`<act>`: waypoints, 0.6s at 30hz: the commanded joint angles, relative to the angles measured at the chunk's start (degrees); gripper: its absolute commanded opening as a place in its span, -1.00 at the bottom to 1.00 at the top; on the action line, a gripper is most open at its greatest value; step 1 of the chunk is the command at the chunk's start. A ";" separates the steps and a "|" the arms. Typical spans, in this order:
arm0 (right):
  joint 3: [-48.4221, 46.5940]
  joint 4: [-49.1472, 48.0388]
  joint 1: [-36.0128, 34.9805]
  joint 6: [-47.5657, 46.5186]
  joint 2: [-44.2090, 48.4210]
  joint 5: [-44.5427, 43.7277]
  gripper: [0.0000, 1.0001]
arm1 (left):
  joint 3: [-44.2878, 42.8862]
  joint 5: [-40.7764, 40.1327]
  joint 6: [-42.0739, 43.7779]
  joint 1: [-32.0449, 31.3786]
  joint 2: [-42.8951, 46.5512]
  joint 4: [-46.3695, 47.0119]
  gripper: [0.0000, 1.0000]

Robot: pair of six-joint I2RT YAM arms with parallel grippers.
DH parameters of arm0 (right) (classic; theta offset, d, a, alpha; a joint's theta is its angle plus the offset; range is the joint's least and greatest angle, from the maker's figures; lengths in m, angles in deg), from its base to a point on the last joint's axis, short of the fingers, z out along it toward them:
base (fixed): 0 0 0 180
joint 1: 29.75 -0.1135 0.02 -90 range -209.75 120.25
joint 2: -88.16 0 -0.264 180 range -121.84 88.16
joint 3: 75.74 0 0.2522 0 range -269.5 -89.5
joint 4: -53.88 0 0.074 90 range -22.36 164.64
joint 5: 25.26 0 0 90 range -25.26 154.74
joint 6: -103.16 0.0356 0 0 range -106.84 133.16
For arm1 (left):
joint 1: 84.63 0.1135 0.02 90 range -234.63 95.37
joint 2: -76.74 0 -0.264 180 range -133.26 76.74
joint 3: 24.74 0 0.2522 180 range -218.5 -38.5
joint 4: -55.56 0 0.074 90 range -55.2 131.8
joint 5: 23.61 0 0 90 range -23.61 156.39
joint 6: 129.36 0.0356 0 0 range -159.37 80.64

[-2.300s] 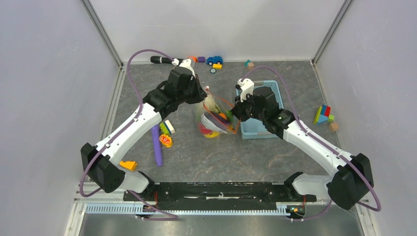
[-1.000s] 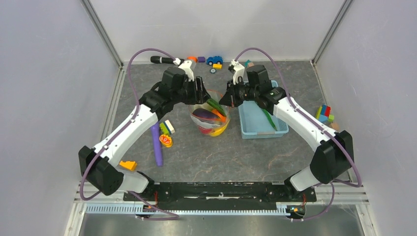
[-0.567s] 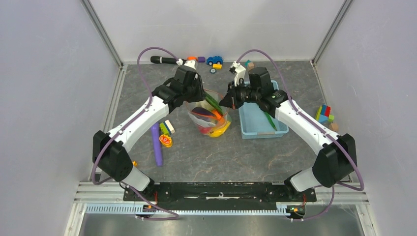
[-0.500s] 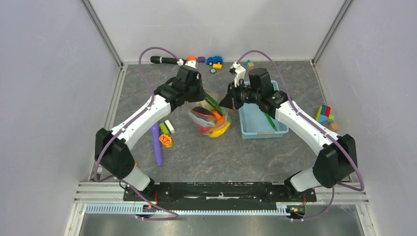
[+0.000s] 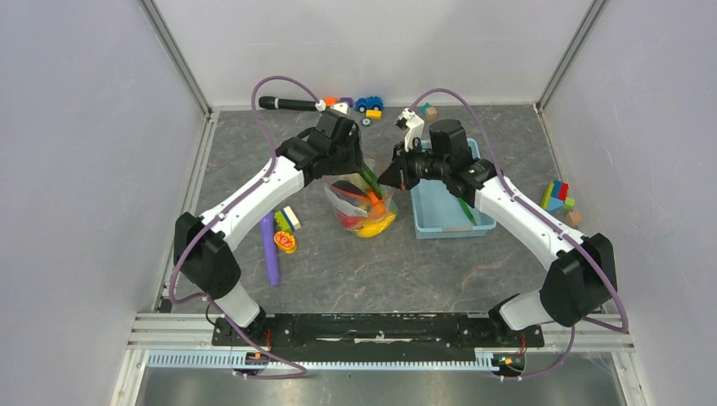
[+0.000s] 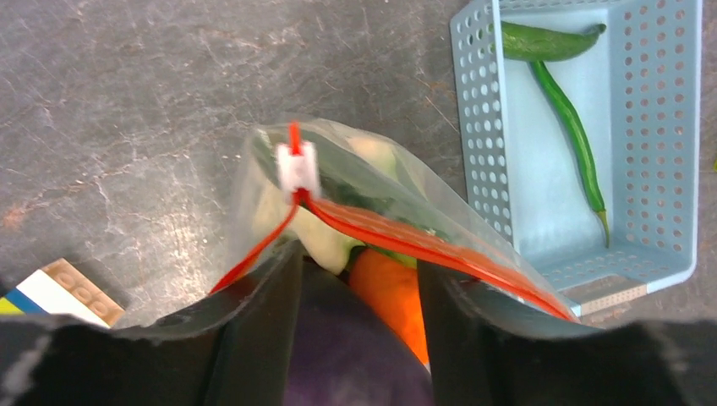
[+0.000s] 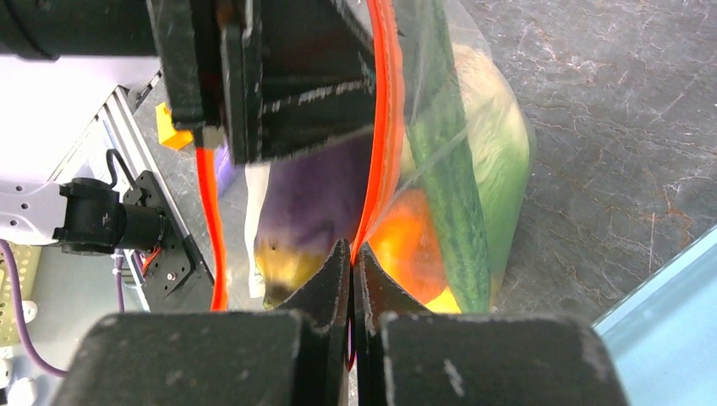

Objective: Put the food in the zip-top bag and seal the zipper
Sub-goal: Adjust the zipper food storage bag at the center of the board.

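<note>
The zip-top bag (image 5: 359, 210) stands mid-table, mouth up, with food inside. My left gripper (image 5: 353, 172) is open, its fingers (image 6: 269, 321) down in the mouth between the two strips of the orange-red zipper (image 6: 397, 241). The white slider (image 6: 297, 167) sits at the far end. The purple eggplant (image 6: 338, 355) lies just below and between the fingers, beside an orange piece (image 6: 389, 292) and pale cabbage (image 6: 325, 241). My right gripper (image 7: 351, 249) is shut on the near zipper strip (image 7: 385, 110). The eggplant (image 7: 313, 203), cucumber (image 7: 448, 178) and cabbage (image 7: 499, 135) show through the plastic.
A light blue basket (image 5: 441, 222) stands right of the bag, holding a green pod (image 6: 541, 42) and a long green bean (image 6: 575, 135). A purple stick (image 5: 270, 249) and small toys (image 5: 286, 230) lie left. Toy blocks (image 5: 556, 199) sit at right, a car (image 5: 369, 103) at the back.
My left gripper has moved right, from the bag's left edge to over and into its mouth. The bag has shifted slightly and narrowed. My right gripper keeps its hold.
</note>
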 commanded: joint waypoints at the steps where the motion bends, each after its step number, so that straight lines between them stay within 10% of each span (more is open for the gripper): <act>1: 0.06 -3.73 0.34 1.30 2.90 -0.28 -1.00 | -2.95 1.62 3.66 -2.82 5.40 -1.21 0.27; 9: 1.62 -4.48 0.45 1.78 4.03 -0.77 -1.00 | -1.70 1.76 4.03 -5.26 14.35 -3.13 0.48; 18: 2.10 -4.48 0.57 0.97 4.08 0.61 -1.00 | 4.03 -18.10 5.23 -4.21 18.20 -6.05 0.72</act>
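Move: Just inside the far part of the bag's mouth, the left hand has the bag's middle some 6 cm back, 1 cm right and 10 cm below. From this hand, the eggplant lies about 5 cm back, 2 cm left; the cucumber about 3 cm back, 3 cm right; the basket some 4 cm back, 25 cm right. For the right hand, shut on the zipper rim, the bag's middle is about 5 cm left, 1 cm back and 12 cm below. Backing out of the bag's mouth, the left hand first draws back about 6 cm, slightly to the right, then climbs some 11 cm in all and ends swinging left, clear above the bag. Its fingers spread from half to nearly wide open while tipping up about 15 degrees; the right hand stays almost still and keeps its pinch on the zipper rim. ##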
